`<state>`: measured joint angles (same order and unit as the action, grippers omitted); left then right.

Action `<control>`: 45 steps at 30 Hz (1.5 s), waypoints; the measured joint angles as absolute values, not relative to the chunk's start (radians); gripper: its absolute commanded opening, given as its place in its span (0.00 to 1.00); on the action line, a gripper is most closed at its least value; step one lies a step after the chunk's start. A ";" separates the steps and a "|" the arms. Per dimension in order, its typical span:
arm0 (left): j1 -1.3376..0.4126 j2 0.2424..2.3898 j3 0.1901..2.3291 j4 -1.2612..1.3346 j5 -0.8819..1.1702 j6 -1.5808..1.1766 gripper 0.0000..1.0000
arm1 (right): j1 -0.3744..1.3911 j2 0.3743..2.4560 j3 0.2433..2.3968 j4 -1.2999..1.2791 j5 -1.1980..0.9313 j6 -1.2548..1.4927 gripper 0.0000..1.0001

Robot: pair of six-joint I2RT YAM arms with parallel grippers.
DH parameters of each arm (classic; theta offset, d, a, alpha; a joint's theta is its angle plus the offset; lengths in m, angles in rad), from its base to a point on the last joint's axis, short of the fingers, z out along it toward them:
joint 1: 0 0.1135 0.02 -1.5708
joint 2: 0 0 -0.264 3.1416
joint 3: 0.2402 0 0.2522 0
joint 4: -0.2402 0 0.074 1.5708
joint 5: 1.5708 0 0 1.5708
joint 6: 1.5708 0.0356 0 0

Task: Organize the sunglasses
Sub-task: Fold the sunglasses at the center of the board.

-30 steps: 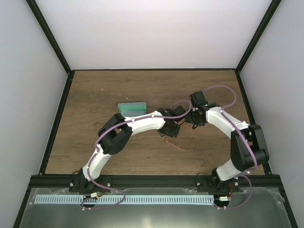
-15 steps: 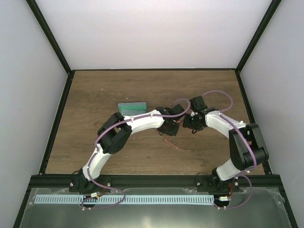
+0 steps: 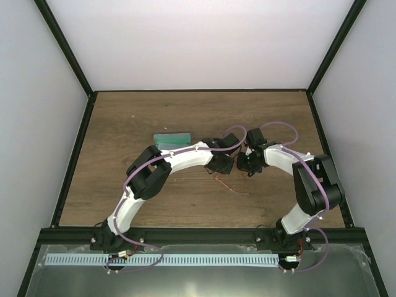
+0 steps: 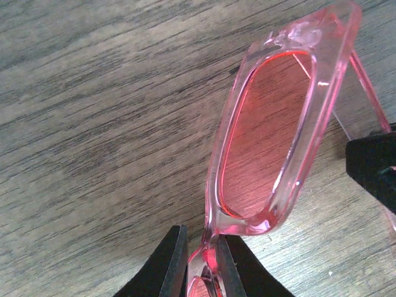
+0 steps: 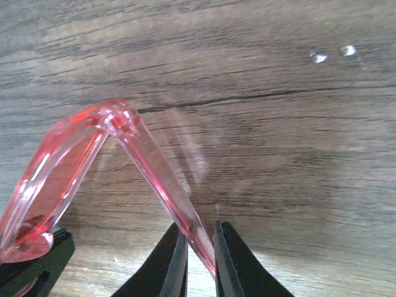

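The sunglasses (image 4: 266, 136) are translucent red and held just above the wooden table, one lens filling the left wrist view. My left gripper (image 4: 201, 263) is shut on their bridge beside that lens. In the right wrist view one slim red arm (image 5: 158, 179) runs down from the hinge into my right gripper (image 5: 201, 260), which is shut on it. From above, the left gripper (image 3: 221, 166) and right gripper (image 3: 247, 166) sit close together at mid-table. The glasses' other thin arm (image 3: 230, 189) pokes out toward the near edge.
A grey-green oblong case (image 3: 172, 140) lies on the table (image 3: 124, 124) just behind the left forearm. Black frame rails (image 3: 74, 154) edge the table at left and right, with white walls beyond. The right gripper's black finger (image 4: 371, 167) shows at the left wrist view's right edge.
The right gripper has moved left toward the left gripper and closed on the glasses' arm. The left gripper has kept its hold on the bridge, shifting slightly.
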<state>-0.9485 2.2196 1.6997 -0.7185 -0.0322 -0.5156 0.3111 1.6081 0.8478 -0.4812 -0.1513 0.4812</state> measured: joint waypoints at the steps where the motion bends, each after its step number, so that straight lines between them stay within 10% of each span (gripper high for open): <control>1: -0.947 2.220 1.700 -0.713 -0.030 -0.516 0.12 | 0.311 1.609 0.848 -0.482 -0.162 0.485 0.11; 10: -0.947 2.222 1.699 -0.707 0.005 -0.517 0.16 | 0.314 1.632 0.861 -0.479 -0.231 0.552 0.11; 23: -0.947 2.154 1.577 -0.626 0.157 -0.541 0.49 | 0.340 1.681 0.913 -0.496 -0.258 0.624 0.11; 32: -0.947 2.107 1.542 -0.667 0.161 -0.545 0.99 | 0.387 1.691 0.943 -0.533 -0.175 0.645 0.18; 45: -0.968 2.017 1.540 -0.715 0.080 -0.440 0.96 | 0.408 1.604 0.947 -0.577 -0.100 0.635 0.40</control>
<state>-0.9680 2.0167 1.5402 -0.7151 0.0799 -0.4404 0.4076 1.6039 0.9470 -0.5774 -0.0998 0.6353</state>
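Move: The left hand already pinches the sunglasses' frame near the bridge; the frame's near hinge lies about 6 cm back and 3 cm left of this hand, and the green case some 9 cm ahead and 18 cm left. The right hand already holds the far temple, with the bridge roughly 6 cm to its left, level with it, and the far hinge about 5 cm ahead and 3 cm left. All lie within a centimetre or so of fingertip height. Leftward, its wrist tipping slightly, the right hand swings the held far temple about 3 cm in towards the frame, then parts its fingers and lifts clear. Meanwhile the left hand goes back some 4 cm along the frame towards the near hinge, its fingers opening wide to free the frame, and rises about 4 cm at the end. ##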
